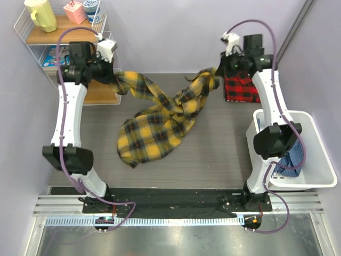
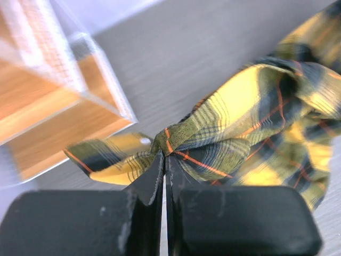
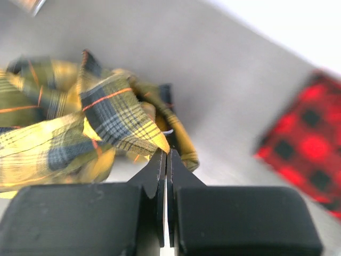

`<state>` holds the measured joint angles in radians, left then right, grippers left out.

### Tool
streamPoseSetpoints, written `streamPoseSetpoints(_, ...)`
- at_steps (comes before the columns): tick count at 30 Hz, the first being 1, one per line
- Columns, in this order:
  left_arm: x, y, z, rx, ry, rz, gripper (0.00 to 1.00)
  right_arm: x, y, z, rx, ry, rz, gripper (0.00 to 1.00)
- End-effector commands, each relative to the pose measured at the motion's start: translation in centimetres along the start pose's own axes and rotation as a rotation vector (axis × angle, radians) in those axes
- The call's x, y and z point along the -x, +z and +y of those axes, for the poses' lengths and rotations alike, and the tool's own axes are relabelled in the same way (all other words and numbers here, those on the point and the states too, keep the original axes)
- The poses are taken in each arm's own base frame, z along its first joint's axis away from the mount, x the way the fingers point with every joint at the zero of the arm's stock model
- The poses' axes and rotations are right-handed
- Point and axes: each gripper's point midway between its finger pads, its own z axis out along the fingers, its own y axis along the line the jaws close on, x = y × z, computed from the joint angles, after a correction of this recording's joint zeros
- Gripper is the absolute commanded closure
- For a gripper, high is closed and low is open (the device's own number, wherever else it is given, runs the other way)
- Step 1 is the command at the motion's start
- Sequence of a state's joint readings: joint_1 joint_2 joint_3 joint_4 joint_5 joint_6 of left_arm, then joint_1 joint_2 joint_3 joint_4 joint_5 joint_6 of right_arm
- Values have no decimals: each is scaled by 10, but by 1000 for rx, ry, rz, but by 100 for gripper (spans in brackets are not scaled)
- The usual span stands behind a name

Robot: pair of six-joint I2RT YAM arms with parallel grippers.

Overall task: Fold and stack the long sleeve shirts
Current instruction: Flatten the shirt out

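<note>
The yellow plaid long sleeve shirt (image 1: 154, 122) hangs stretched between both arms over the grey table, its lower part bunched on the surface. My left gripper (image 1: 114, 80) is shut on one end of it at the far left; the wrist view shows cloth (image 2: 224, 128) pinched at the gripper's tips (image 2: 164, 156). My right gripper (image 1: 217, 71) is shut on the other end at the far right, with the fabric (image 3: 114, 114) caught at the gripper's tips (image 3: 166, 153). A folded red-and-black shirt (image 1: 241, 88) lies flat behind the right arm, also visible as a red plaid patch (image 3: 309, 144).
A wire shelf (image 1: 64, 32) with a yellow mug (image 1: 41, 15) and wooden boards stands at the far left, close to the left gripper. A white bin (image 1: 303, 154) holding blue cloth sits at the right beside the right arm's base.
</note>
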<state>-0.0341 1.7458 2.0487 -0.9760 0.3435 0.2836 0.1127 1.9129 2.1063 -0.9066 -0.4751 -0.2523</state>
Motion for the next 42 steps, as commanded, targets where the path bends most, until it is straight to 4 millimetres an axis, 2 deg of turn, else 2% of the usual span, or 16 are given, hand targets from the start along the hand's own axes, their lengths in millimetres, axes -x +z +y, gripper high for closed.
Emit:
streamPoseSetpoints(1, 24, -71, 18, 147, 38, -124, 100, 53, -76, -34, -172, -34, -163, 99)
streamPoseSetpoints(4, 14, -95, 14, 191, 84, -146, 100, 39, -94, -36, -180, -8, -142, 99)
streamPoseSetpoints(9, 9, -132, 18, 337, 57, -249, 100, 4, -111, 5, -88, 39, -116, 99)
streamPoseSetpoints(13, 30, -197, 28, 540, 8, -433, 100, -26, -137, 38, -59, 18, -134, 99)
streamPoseSetpoints(14, 35, -209, 29, 570, 1, -466, 100, -24, -159, 54, -68, -28, -186, 99)
streamPoseSetpoints(18, 66, -231, 8, 484, 19, -588, 100, -70, -166, 62, -116, 6, -121, 99)
streamPoseSetpoints(20, 76, -222, -21, 301, 62, -587, 100, -116, -152, 53, -152, 41, 1, 90)
streamPoseSetpoints(21, 80, -215, -63, 66, 137, -604, 100, -132, -149, 51, -155, 48, 49, 66)
streamPoseSetpoints(22, 79, -213, -87, -68, 167, -612, 100, -148, -143, 52, -138, 45, 97, 56)
streamPoseSetpoints(23, 72, -203, -102, -174, 169, -606, 100, -151, -141, 52, -119, 9, 116, 44)
streamPoseSetpoints(24, 71, -205, -122, -261, 188, -622, 100, -154, -137, 52, -98, 0, 134, 20)
streamPoseSetpoints(26, 65, -200, -151, -399, 246, -629, 100, -136, -136, 54, -60, -33, 91, 10)
streamPoseSetpoints(30, 54, -195, -179, -504, 344, -642, 100, -96, -119, 79, 144, -64, -27, 0)
streamPoseSetpoints(32, 56, -197, -182, -531, 384, -670, 100, -85, -93, 104, 251, -104, -48, 0)
streamPoseSetpoints(36, 67, -208, -189, -556, 450, -754, 99, -84, -46, 141, 355, -186, -32, 0)
streamPoseSetpoints(42, 79, -229, -203, -636, 494, -833, 96, -97, 25, 157, 465, -190, 52, 5)
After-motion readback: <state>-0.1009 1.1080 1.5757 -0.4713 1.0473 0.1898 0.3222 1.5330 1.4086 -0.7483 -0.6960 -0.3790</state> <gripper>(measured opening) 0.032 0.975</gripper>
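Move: Both hands hold the yellow plaid shirt by gathered ends. Its main body lies on the table about 17 cm back and 12 cm right of the left hand, roughly 22 cm below; from the right hand it is some 23 cm back, 28 cm left and 18 cm down. The rack's bottom board sits about 14 cm left and 7 cm ahead of the left hand. The folded red shirt is some 18 cm right and 2 cm ahead of the right hand. Back some 20 cm go both hands: the left keeps its pinch on the cloth, rising about 15 cm, edging left and then swinging right while its wrist turns clockwise and its fingers tip up. The right first swerves right, draws its end back, opens fully to let go, sinks, then sweeps about 15 cm left over the shirt, wrist turning counter-clockwise. ##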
